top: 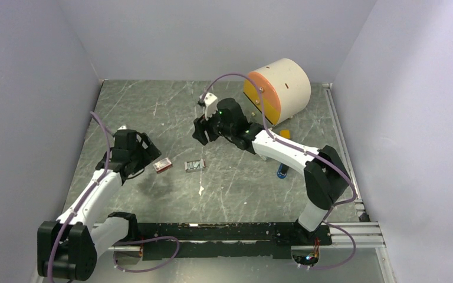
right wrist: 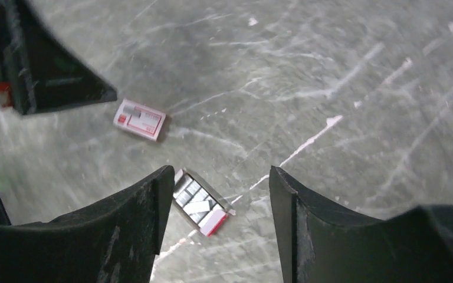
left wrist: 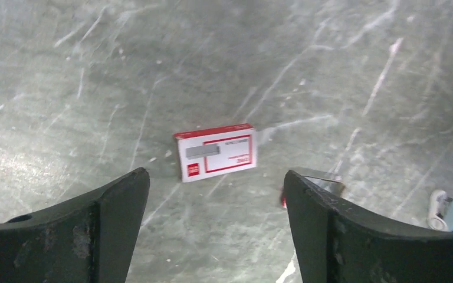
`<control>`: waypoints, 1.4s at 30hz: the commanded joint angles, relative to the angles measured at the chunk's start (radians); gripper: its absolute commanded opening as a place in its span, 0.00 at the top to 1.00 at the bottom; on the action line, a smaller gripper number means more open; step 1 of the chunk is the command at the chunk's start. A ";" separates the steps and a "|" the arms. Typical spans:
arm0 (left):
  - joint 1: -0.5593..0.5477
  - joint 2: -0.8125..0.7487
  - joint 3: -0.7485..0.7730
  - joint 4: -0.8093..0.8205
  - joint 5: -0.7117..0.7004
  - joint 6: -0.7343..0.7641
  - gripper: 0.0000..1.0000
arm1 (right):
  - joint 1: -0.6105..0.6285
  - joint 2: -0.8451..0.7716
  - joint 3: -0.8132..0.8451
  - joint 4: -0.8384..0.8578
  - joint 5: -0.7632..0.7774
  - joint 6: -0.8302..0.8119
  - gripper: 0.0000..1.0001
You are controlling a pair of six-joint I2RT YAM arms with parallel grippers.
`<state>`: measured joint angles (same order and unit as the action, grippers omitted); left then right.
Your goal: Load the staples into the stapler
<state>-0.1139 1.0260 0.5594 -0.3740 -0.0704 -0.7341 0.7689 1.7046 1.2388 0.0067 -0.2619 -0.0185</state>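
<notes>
The staples [right wrist: 193, 194] are pale silvery strips lying in an open grey tray with a red end, on the table between and below my right fingers. The tray also shows in the top view [top: 194, 165]. The stapler [top: 282, 171] is bright blue and mostly hidden under my right forearm. My right gripper [top: 201, 131] [right wrist: 221, 171] is open and empty, above the tray and a little beyond it. My left gripper [top: 151, 152] [left wrist: 215, 174] is open and empty, just left of a closed red-and-white staple box [top: 163, 166] [left wrist: 215, 151] [right wrist: 140, 119].
A large cream cylinder with an orange face [top: 277, 88] lies at the back right. A pale-blue-and-white piece [left wrist: 448, 212] sits at the right edge of the left wrist view. A grey, red-edged thing [left wrist: 324, 180] is partly hidden behind my left gripper's right finger. Grey walls enclose the table.
</notes>
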 commanded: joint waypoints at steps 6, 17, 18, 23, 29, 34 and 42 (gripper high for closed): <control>0.007 -0.173 0.065 0.036 0.272 0.132 0.16 | 0.126 0.028 0.023 -0.289 0.565 0.469 0.37; 0.007 -0.261 0.128 -0.095 0.267 0.275 0.15 | 0.232 0.216 0.144 -0.463 0.626 0.578 0.51; 0.007 -0.263 0.127 -0.088 0.272 0.274 0.16 | 0.233 0.226 0.148 -0.462 0.624 0.579 0.53; 0.006 -0.268 0.116 -0.076 0.262 0.268 0.15 | 0.233 0.250 0.157 -0.444 0.608 0.567 0.57; 0.005 -0.268 0.117 -0.080 0.243 0.268 0.16 | 0.233 0.300 0.193 -0.460 0.605 0.567 0.55; 0.005 -0.265 0.114 -0.077 0.242 0.265 0.16 | 0.234 0.306 0.190 -0.457 0.609 0.567 0.65; 0.005 -0.262 0.112 -0.077 0.234 0.264 0.16 | 0.233 0.311 0.182 -0.465 0.635 0.571 0.86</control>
<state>-0.1131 0.7704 0.6735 -0.4469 0.1665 -0.4824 1.0035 2.0094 1.4128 -0.4477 0.3351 0.5400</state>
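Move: The opened staple tray lies about 16 cm below the right hand, some 5 cm back and 3 cm to its left. The red-and-white sleeve is on the table roughly 13 cm to the left of the tray, level with it; a small light-blue tool lies about 26 cm to the right of the tray and 4 cm farther out. From the left hand the sleeve is about 6 cm below, 4 cm right and 2 cm ahead, the tray about 18 cm right and 2 cm ahead. Lower the right gripper about 14 cm and draw it back some 5 cm onto the tray's right end, turning it clockwise about 35 degrees and tipping it steeper on the way; there narrow the half-open fingers around the end flap. Meanwhile lift the left gripper some 10 cm and slightly right, away from the sleeve, swinging clockwise with fingers still wide open. ##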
